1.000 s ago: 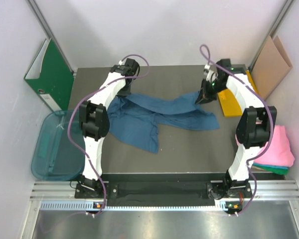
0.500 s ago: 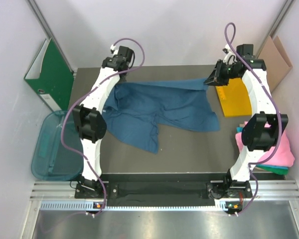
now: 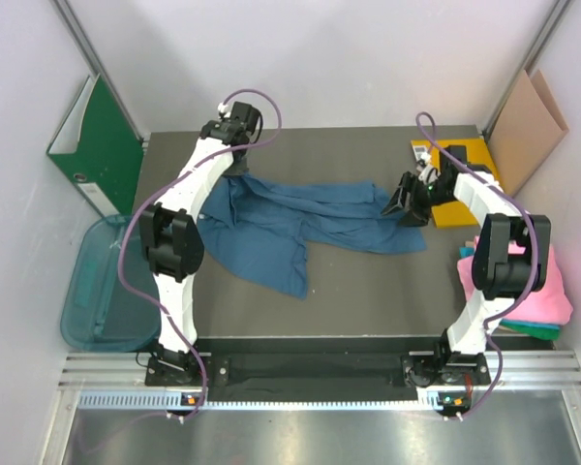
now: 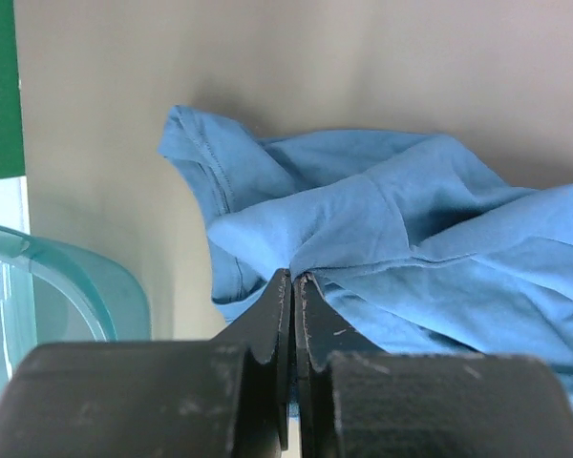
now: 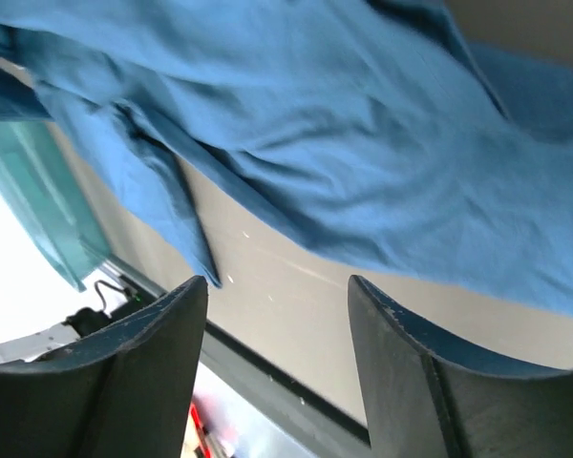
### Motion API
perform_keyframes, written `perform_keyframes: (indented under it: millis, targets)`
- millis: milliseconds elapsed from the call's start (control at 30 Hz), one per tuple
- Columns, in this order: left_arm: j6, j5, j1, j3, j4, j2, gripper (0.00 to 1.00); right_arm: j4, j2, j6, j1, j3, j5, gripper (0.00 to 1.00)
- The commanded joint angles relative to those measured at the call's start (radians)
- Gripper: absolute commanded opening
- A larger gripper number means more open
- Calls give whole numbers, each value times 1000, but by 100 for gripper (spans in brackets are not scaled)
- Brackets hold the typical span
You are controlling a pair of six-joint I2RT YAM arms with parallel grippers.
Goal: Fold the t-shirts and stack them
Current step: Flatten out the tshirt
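Observation:
A dark blue t-shirt [image 3: 305, 221] lies rumpled and partly spread across the middle of the table. My left gripper [image 3: 235, 163] is shut on its far-left corner; in the left wrist view the jaws [image 4: 294, 279] pinch a fold of the blue cloth [image 4: 392, 219]. My right gripper [image 3: 400, 202] hovers over the shirt's right edge, open. In the right wrist view its fingers [image 5: 172, 324] stand wide apart with nothing between them, and the shirt [image 5: 344, 124] lies beyond them. A pink t-shirt [image 3: 550, 281] rests on a teal-green one [image 3: 523, 327] off the table's right side.
A yellow sheet [image 3: 462, 189] lies at the back right of the table. Brown cardboard [image 3: 528, 126] leans on the right wall and a green binder [image 3: 102, 145] on the left one. A teal plastic bin [image 3: 102, 291] stands beside the table's left edge.
The right gripper has opened and let go of the shirt, then moved nearer and lower. The shirt's right side has dropped to the table. The left gripper keeps its hold.

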Motion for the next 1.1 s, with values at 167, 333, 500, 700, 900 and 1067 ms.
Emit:
perform_keyframes:
  millis: [167,333,500,700,900,1067]
  targets:
    - [-1,3,-15,1,17,-11,0,371,32,183,-1,-1,-168,59]
    - [-8,9,-17,-3,14,-7,0,434,170,232,27,83,-201,57]
    - [-11,3,-20,-3,7,-1,0,448,226,261,62,123,-212,56]
    - [-8,-6,-18,-3,5,4,0,479,243,279,82,105,-197,57]
    - [5,-15,-20,-2,4,10,0,497,284,284,88,134,-134,57]
    - [8,-25,-18,3,0,9,0,436,326,258,91,204,-87,57]
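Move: The shirt's raised far-side fold, on its right part, lies about 9 cm ahead of the open right hand, 6 cm to its left and some 6 cm below. The shirt's near right corner is about 8 cm back and 6 cm right of that hand, and the yellow mailer some 10 cm ahead and 14 cm right. From the left hand, that fold lies roughly 28 cm right, 4 cm back and 12 cm lower. The shirt's far-side fold is what the open right hand closes in on, going some 9 cm forward and 6 cm left across the cloth, rising slightly at first, then sinking to end about 3 cm lower. Its left side tips up some 10 to 15 degrees and the fingers stay wide, the fold near one tip. The left hand stays put, still pinching the shirt's far left part. ##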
